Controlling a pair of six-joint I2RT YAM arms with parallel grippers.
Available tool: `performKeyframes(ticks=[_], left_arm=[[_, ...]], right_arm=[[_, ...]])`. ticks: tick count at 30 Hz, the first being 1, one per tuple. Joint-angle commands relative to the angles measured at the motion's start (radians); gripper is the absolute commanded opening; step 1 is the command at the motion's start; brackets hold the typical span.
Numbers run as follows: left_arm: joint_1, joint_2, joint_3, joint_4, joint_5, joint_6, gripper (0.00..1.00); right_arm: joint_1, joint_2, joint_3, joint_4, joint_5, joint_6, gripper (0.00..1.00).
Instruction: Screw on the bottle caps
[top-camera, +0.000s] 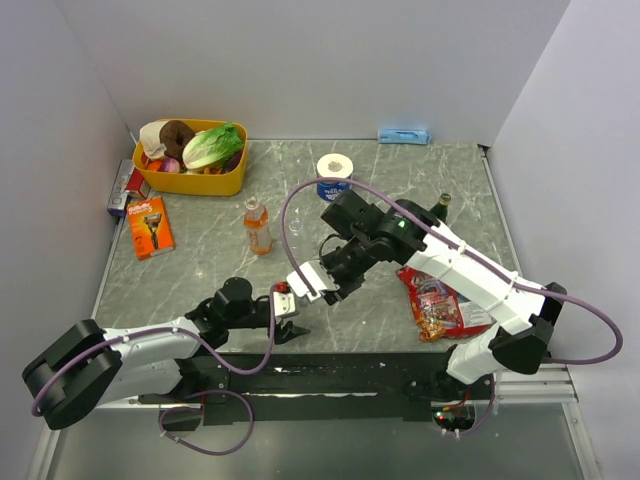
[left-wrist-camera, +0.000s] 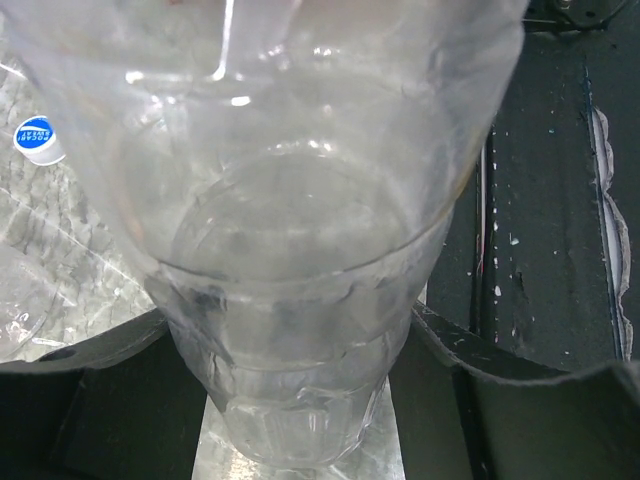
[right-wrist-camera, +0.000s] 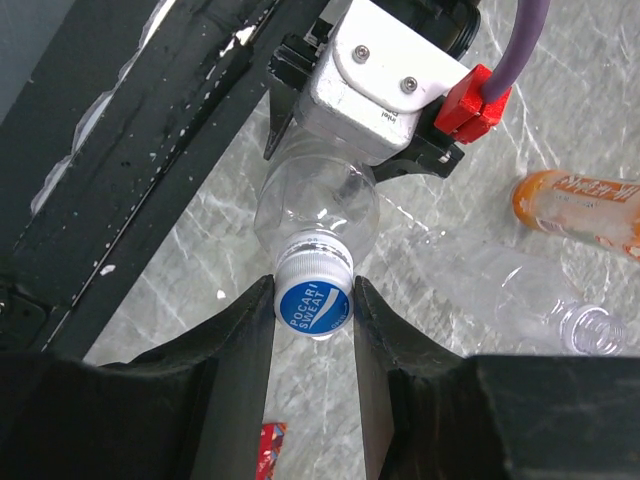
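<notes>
A small clear bottle (right-wrist-camera: 320, 205) is held upright above the table near the front edge, with my left gripper (left-wrist-camera: 300, 340) shut round its body (left-wrist-camera: 290, 200). A blue-topped bottle cap (right-wrist-camera: 314, 300) sits on the bottle's neck. My right gripper (right-wrist-camera: 312, 312) is shut on this cap, one finger on each side. In the top view the two grippers meet, left gripper (top-camera: 288, 302) and right gripper (top-camera: 325, 285). A second clear bottle (right-wrist-camera: 540, 300) stands uncapped on the table. A loose blue cap (left-wrist-camera: 38, 140) rests nearby. The orange drink bottle (top-camera: 258, 226) stands further back.
A yellow basket (top-camera: 236, 178) of food is at the back left, with an orange razor pack (top-camera: 150, 226) in front of it. A toilet roll (top-camera: 334, 166) stands mid-back. A red snack packet (top-camera: 436, 302) lies by the right arm. The black front rail (right-wrist-camera: 110, 150) runs close beneath.
</notes>
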Motion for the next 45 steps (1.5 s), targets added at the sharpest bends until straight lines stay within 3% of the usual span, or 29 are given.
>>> performKeyframes(ticks=[1,7,16,21,23,25,27,32,39,45], left_arm=[[0.004,-0.006,0.079,0.189,-0.004,-0.048,0.01],[0.005,-0.012,0.021,0.347,-0.108,-0.071,0.01],[0.004,-0.014,0.066,0.331,-0.259,-0.115,0.01],[-0.007,-0.020,0.128,0.272,-0.368,-0.154,0.01],[-0.007,-0.016,0.146,0.261,-0.381,-0.172,0.01],[-0.011,-0.014,0.151,0.255,-0.392,-0.175,0.01],[-0.013,-0.006,0.151,0.247,-0.412,-0.174,0.01],[-0.016,0.003,0.142,0.226,-0.428,-0.155,0.01],[-0.018,0.021,0.140,0.207,-0.423,-0.143,0.01],[-0.018,0.038,0.132,0.206,-0.406,-0.149,0.01]], right_arm=[[0.031,-0.014,-0.004,-0.076,0.018,0.034,0.29],[0.030,-0.026,-0.056,0.004,0.002,0.196,0.28],[0.030,0.055,-0.006,0.044,0.070,0.497,0.27],[0.022,0.141,0.094,0.072,0.233,0.751,0.25],[0.015,0.135,0.082,0.105,0.255,0.860,0.18],[0.008,0.144,0.083,0.102,0.310,0.960,0.02],[-0.010,0.158,0.098,0.076,0.327,1.011,0.00],[-0.099,0.201,0.143,0.026,0.311,1.175,0.00],[-0.110,0.248,0.178,-0.006,0.255,1.197,0.01],[-0.110,0.233,0.184,0.000,0.227,1.188,0.27]])
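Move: The right fingers already pinch the blue-topped cap on the neck of the clear bottle that the left hand grips; that neck lies about 2 cm below the right hand point. From the left hand the cap sits about 16 cm up, 6 cm right and 1 cm back. From the right hand, a white loose cap lies 15 cm ahead, 8 cm right and 20 cm down; a standing clear bottle is 22 cm ahead, 6 cm left and 11 cm down. Still pinching, the right turns the cap about 65 degrees clockwise, left counter-turns the bottle, both going 7 cm forward. ##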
